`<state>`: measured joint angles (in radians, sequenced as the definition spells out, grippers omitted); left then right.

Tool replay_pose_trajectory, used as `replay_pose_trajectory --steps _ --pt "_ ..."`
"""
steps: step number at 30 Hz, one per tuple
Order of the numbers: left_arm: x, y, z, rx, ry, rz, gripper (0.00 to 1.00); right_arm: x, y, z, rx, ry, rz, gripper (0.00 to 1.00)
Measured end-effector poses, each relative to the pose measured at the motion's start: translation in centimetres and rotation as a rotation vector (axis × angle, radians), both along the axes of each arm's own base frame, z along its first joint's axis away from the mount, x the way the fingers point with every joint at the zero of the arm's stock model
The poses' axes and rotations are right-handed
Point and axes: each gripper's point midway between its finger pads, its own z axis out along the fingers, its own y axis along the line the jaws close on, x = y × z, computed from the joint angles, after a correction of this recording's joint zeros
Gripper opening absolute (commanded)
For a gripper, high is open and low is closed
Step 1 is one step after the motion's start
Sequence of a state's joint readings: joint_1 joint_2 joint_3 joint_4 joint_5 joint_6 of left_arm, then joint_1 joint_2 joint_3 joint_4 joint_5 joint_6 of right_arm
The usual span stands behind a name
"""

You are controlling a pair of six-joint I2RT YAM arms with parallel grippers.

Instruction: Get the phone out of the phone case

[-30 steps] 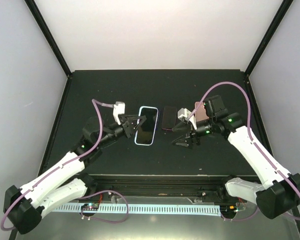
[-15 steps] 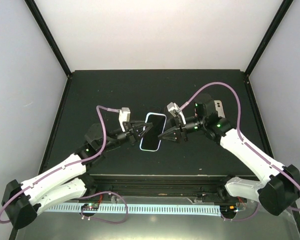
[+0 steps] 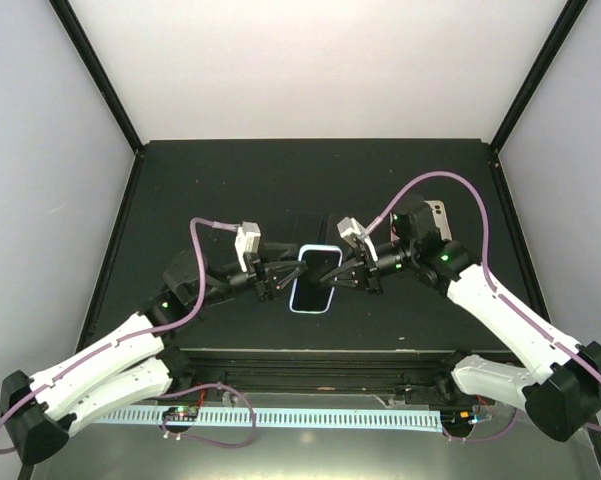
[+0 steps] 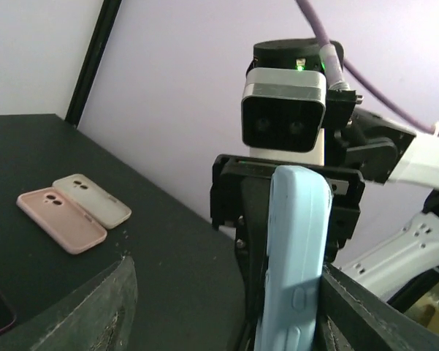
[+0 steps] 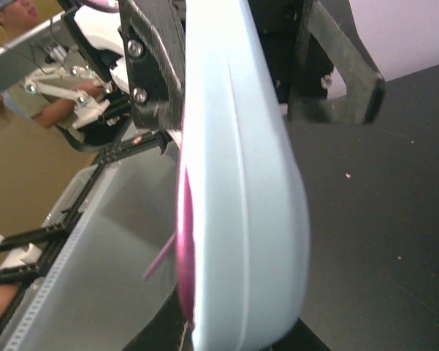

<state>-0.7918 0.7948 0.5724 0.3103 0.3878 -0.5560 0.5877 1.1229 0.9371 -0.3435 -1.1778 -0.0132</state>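
Note:
The phone in its light-blue phone case [image 3: 315, 279] hangs above the table's front middle, screen up. My right gripper [image 3: 343, 277] is shut on the case's right end. In the right wrist view the case [image 5: 248, 190] fills the middle, and a magenta edge [image 5: 182, 241] shows along its left rim. My left gripper [image 3: 284, 278] stands open around the case's left end. In the left wrist view the case [image 4: 296, 256] is edge-on. It lies against the right finger [image 4: 365, 314], well apart from the left finger [image 4: 95, 307].
A pink case [image 4: 62, 219] and a beige case [image 4: 95, 201] lie flat at the table's back right, partly behind the right arm [image 3: 435, 212]. A dark phone [image 3: 313, 228] lies just behind the held case. Black frame posts stand at the table's corners.
The right gripper came in from the right and shut on the case's end. The left gripper, which held the case, has opened. The case has shifted slightly right and nearer.

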Motion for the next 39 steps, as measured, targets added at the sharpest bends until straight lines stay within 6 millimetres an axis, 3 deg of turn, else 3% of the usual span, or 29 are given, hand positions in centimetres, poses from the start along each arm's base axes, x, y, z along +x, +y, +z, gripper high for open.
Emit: replay_pose_trajectory --steps 6,14,20,25,39 --pt "-1.3 0.9 -2.3 0.136 -0.016 -0.016 0.65 -1.2 -1.1 -2.9 -0.078 -0.060 0.038 0.01" --pt "-2.3 -0.8 -4.9 0.299 0.008 -0.151 0.56 -1.7 -1.5 -6.6 -0.188 0.006 0.084 0.01" --pt "-3.3 -1.9 -5.7 0.332 0.021 -0.235 0.42 -1.7 -1.4 -7.5 -0.211 0.009 0.094 0.01" --pt "-3.8 -3.3 -6.7 0.378 0.039 -0.292 0.37 -1.7 -1.3 -7.6 -0.216 0.001 0.096 0.01" --pt "-4.5 -4.4 -8.6 0.427 0.061 -0.340 0.11 -1.8 -1.4 -7.6 -0.220 0.004 0.102 0.01"
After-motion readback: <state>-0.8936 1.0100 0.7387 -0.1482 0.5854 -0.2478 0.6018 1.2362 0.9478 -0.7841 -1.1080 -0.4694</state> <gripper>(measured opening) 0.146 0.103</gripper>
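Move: Just off the left hand's open fingers is the blue-cased phone, its middle about 5 cm to the right and 2 cm back, nearly level. The right hand already pinches its right long edge, with that middle some 3 cm to this hand's left. On the table, roughly 25 cm below and 25 cm ahead of the left hand, lie two bare phones, one about 5 cm and the other 13 cm to its right. Sinking about 8 cm together over the table, both hands come down, the right keeping its pinch on the cased phone and easing slightly back. The left also works some 4 cm back and 4 cm right onto the phone's free left long edge, fingers dipping and swinging back by some 20 degrees each way, and narrows them from wide to nearly shut around it. ##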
